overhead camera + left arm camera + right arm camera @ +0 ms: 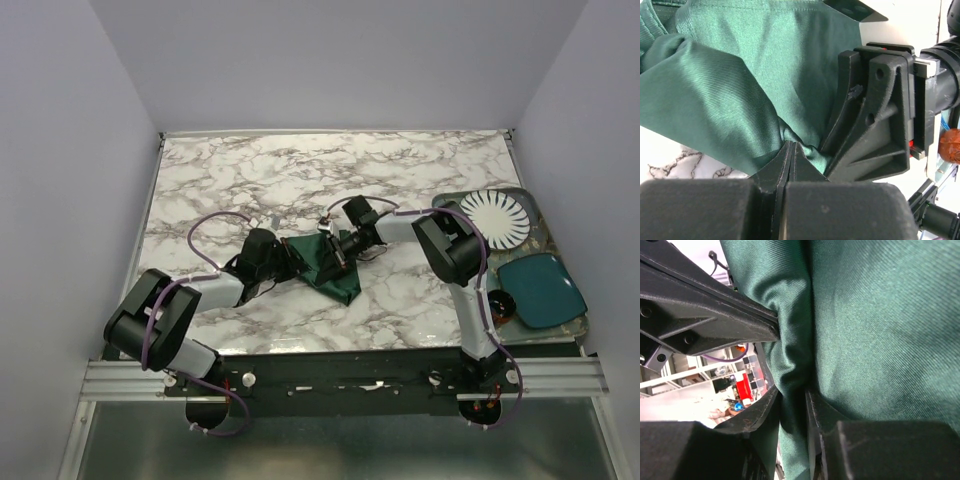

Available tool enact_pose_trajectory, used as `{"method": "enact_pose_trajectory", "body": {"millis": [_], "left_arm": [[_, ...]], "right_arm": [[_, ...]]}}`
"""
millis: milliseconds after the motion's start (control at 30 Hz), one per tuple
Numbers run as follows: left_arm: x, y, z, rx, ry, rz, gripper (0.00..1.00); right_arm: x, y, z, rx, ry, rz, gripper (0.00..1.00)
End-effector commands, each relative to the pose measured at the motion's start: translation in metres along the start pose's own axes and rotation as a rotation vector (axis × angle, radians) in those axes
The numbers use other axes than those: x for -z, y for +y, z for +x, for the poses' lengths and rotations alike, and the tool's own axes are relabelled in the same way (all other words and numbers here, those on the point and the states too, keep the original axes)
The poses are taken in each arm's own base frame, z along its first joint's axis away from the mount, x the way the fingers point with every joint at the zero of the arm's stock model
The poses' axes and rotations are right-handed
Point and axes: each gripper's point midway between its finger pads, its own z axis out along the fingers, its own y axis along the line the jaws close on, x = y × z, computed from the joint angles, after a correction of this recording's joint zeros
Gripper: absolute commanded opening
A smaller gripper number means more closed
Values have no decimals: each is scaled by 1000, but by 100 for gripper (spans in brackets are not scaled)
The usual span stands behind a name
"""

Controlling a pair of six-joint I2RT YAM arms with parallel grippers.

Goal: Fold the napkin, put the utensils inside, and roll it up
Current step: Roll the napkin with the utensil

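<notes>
The dark green napkin [330, 270] lies bunched on the marble table [300, 180] between my two grippers. My left gripper [292, 262] comes in from the left and is shut on a fold of the napkin [740, 100]; its fingertips [785, 165] pinch the cloth tight. My right gripper [336, 250] meets it from the right. Its fingers [812, 410] stand a little apart, and a loose fold of napkin [880, 320] runs between them. The gripper's own dark cable pokes out under the right wrist.
A tray [530, 195] sits at the table's right edge. It holds a white ribbed plate [495, 220], a teal dish [540, 290] and a small dark bowl [500, 303]. The right gripper's body [875, 115] is very close to my left fingers.
</notes>
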Motion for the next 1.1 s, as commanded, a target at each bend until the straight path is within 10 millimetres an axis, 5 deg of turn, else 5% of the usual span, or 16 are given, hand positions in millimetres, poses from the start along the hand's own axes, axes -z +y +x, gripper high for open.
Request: {"method": "enact_pose_trajectory", "body": {"millis": [0,167,467,600,633,767,1067], "left_arm": [[-6,37,9,-3,-8,-136,0],[-9,53,21,16,23,-189,0],[-11,57,25,18,48,-200,0],[-13,52,22,18,48,-188,0],[-13,52,23,21,52,-190,0],[-14,48,21,24,55,-182,0],[-14,50,22,31,65,-187,0]], "right_arm": [[9,-3,-4,1,-13,111,37],[26,6,-19,76,-45,238,49],[87,44,-36,313,-142,594,67],[73,49,-39,538,-220,739,68],[65,30,-22,554,-199,785,68],[64,18,-29,741,-305,1060,68],[36,11,-22,903,-299,1122,67]]}}
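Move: The right hand's fingers are still around the rolled napkin. The roll's near-right end, which it takes next, is about 3 cm back and 3 cm to its right, roughly 1 cm lower. The flat, unrolled part lies some 6 cm ahead and 3 cm right, 2 cm below. From the left hand, its shut fingertips already on the roll, that end is about 5 cm back and 7 cm right, 1 cm lower. Up and forward first, the right hand opens to about two thirds and comes free of the roll, climbing some 9 cm. It then drops back and down over the near-right part of the roll, ending 2–3 cm right of its start, its fingers swung about 75 degrees from pointing left to steeply down. The left keeps its shut tips on the roll, easing 1–2 cm forward and 1 cm down. ##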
